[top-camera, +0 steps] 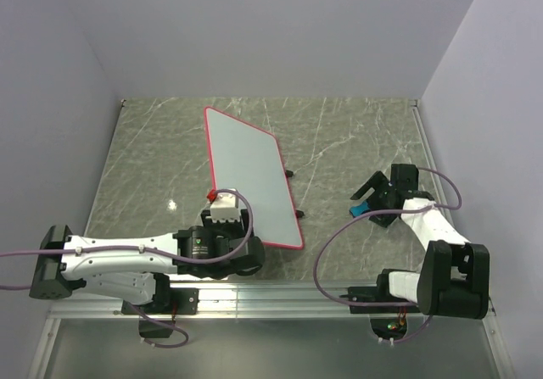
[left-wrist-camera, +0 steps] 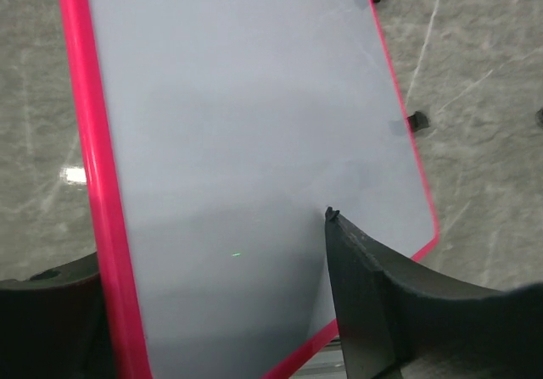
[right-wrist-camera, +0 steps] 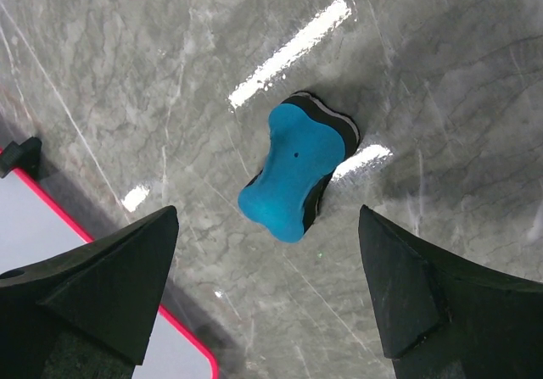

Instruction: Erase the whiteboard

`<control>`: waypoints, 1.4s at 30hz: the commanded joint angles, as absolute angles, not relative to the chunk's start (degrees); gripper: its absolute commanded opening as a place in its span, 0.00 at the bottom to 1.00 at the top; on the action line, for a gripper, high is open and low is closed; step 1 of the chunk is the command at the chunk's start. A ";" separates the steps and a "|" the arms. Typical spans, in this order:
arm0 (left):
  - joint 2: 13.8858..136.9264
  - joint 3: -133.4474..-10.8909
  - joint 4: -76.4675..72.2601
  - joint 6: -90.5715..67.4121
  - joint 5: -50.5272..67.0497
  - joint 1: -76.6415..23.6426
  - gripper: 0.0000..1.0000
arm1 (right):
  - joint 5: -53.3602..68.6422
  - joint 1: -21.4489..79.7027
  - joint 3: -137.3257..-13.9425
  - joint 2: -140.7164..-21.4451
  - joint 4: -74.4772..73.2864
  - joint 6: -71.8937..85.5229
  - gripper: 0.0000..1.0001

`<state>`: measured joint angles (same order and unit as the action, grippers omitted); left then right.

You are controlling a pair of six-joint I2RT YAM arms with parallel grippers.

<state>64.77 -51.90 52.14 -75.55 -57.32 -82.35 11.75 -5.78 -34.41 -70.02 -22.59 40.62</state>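
The whiteboard (top-camera: pixel 250 175) lies tilted, left edge up, on the grey marble table, white with a thin red-pink frame, and its surface looks blank. My left gripper (top-camera: pixel 227 199) straddles the board's left edge by the near left corner. In the left wrist view the whiteboard (left-wrist-camera: pixel 246 116) fills the middle of the frame. The left gripper (left-wrist-camera: pixel 212 239) is open, one finger (left-wrist-camera: pixel 373 303) over the white face and the other outside the red edge. A small blue eraser (right-wrist-camera: pixel 293 171) lies on the table to the right. My right gripper (right-wrist-camera: pixel 268 218) stands open just above it, touching nothing.
Two small black feet (top-camera: pixel 299 214) stick out from the board's right long edge, one also seen as a foot (right-wrist-camera: pixel 21 154) near the board corner (right-wrist-camera: pixel 51 243). A metal rail (top-camera: pixel 280 294) runs along the table's near edge. Plain walls close in left, right and behind.
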 commanded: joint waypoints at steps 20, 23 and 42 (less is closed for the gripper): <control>65.56 -58.88 62.84 -72.33 -56.34 -83.23 1.00 | 12.39 -6.24 -35.86 -73.92 -18.19 40.34 0.93; 66.44 -61.60 66.61 -74.52 -56.86 -83.84 0.99 | 12.39 -6.15 -36.47 -74.18 -18.19 40.17 0.93; 59.87 -75.41 78.40 -72.60 -63.43 -84.02 0.99 | 14.50 -6.33 -38.41 -74.18 -18.10 40.43 0.94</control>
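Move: Around the whiteboard's raised left edge, the left hand's partly open fingers still straddle it; the board's middle lies about 15 cm ahead, 7 cm right and some 8 cm lower. Of the clips on its low right side, the near one is about 11 cm ahead, 19 cm right and 15 cm down, the far one 22 cm ahead, 16 cm right, 15 cm down. From the right hand, the whiteboard's middle is roughly 34 cm left, 6 cm ahead, about level. Opening its fingers to full width around the whiteboard's left edge, the left hand rolls some 10 degrees, its left side rising, and eases a centimetre or two left while hardly lifting. Once they are wide, it lets go of the board and rises about 8 cm away from it, drifting a little farther left at the end. ##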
